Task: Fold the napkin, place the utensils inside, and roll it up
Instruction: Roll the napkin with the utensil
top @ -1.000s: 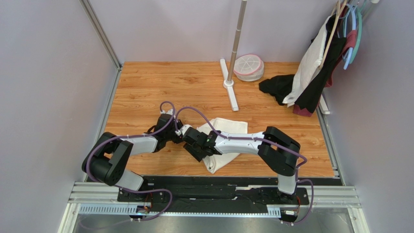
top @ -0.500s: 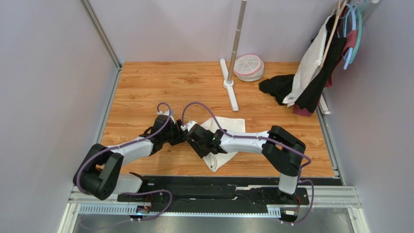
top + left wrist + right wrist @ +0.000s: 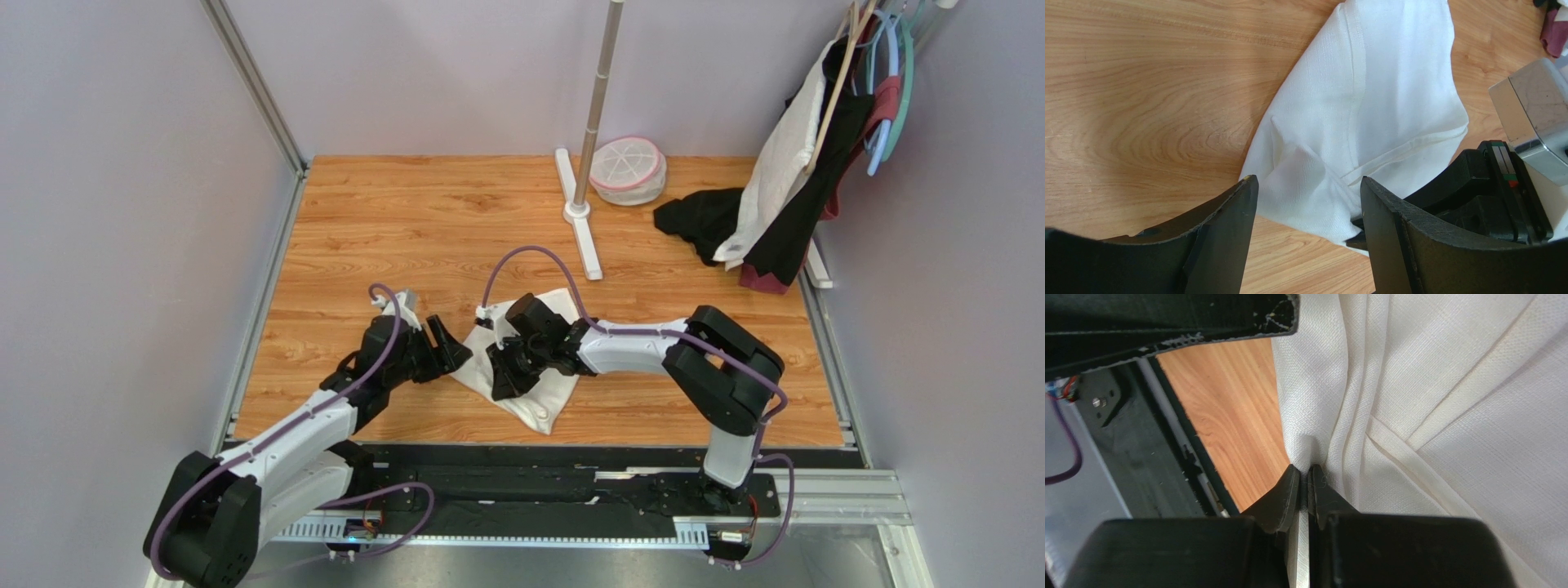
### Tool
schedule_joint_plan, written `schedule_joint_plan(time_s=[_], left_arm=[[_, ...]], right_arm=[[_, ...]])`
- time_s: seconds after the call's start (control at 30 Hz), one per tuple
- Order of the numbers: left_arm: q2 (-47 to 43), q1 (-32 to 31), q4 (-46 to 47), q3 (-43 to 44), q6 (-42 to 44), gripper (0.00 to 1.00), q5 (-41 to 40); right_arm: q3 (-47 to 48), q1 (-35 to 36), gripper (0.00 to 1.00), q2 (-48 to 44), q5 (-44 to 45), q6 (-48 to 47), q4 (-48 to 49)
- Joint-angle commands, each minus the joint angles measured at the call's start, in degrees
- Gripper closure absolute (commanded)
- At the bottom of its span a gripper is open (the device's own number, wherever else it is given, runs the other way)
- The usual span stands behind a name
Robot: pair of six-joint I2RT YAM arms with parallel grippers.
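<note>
The cream-white napkin [image 3: 540, 382] lies crumpled and partly folded on the wooden table, between my two grippers. My left gripper [image 3: 451, 358] sits just left of it, open, its fingers [image 3: 1229, 233] apart with only the napkin's corner [image 3: 1364, 110] ahead of them and nothing held. My right gripper [image 3: 503, 375] is down on the napkin's left part, shut on a pinched fold of the cloth [image 3: 1438, 416] near its edge. In the right wrist view the jaws meet with cloth between them. In the left wrist view the right gripper's black body [image 3: 1475, 196] sits at the right. The utensils are out of view.
A white stand with an upright pole [image 3: 579, 208] is at the back, beside a round pink-and-white basket [image 3: 628, 169]. A black cloth [image 3: 697, 221] and garments on hangers [image 3: 803, 147] are at the back right. A black rail [image 3: 552, 459] runs along the near edge.
My left gripper has opened, let go of the napkin and drawn back to the left. My right gripper has closed on a fold of the napkin, which is spread further left.
</note>
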Motion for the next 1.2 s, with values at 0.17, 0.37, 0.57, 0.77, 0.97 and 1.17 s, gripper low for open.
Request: schedule_joint_plan(time_s=[0.17,0.37,0.57,0.77,0.97,1.17], left_arm=[[2.88,-0.30,0.69,-0.04,2.78,0.29,0.02],[4.56,-0.30,-3.37,2.25,4.53,0.29,-2.43],[8.50,-0.30,1.55,1.81,3.22,0.32,0.98],[14.04,-0.30,4.98,2.43,1.72,0.52,2.74],[16.86,-0.30,5.78,2.87,1.11,0.85,3.89],[18.35,-0.30,0.60,6.37,3.04,1.00,4.15]], right_arm=[[-1.21,-5.50,1.00,6.67,-15.62,-2.13,-3.88],[-0.24,-7.52,1.00,9.04,-18.26,-3.18,-4.41],[0.46,-8.22,1.00,10.10,-19.84,-4.32,-4.94],[0.81,-9.37,1.00,11.42,-21.16,-5.38,-5.20],[0.99,-9.89,0.99,9.58,-20.54,-6.17,-6.34],[3.45,-9.89,0.62,0.81,-17.30,-7.40,-11.96]])
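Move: The napkin's left corner, which the open left fingers straddle from above, lies about 2 cm to the left hand's right, level fore-and-aft and some 4 cm below; the napkin's middle is about 12 cm to that hand's right, 1 cm farther out. The right hand already pinches the napkin's rolled edge: the left corner is roughly 6 cm to its left and 4 cm farther out, the roll's near end some 6 cm right and 6 cm back. The left hand sinks about 4 cm onto the napkin's left corner with open fingers, easing back a centimetre and then forward again and slightly right as it goes down, and shuts its fingers to pinch the corner in the last part of the descent and just after it. Meanwhile the right hand stays low on the rolled edge and keeps its pinch while its wrist tips some 20 degrees, top leaning forward and fingertips swinging back towards the base, then it edges a centimetre or two to the right in all and starts to part its fingers around the roll. ##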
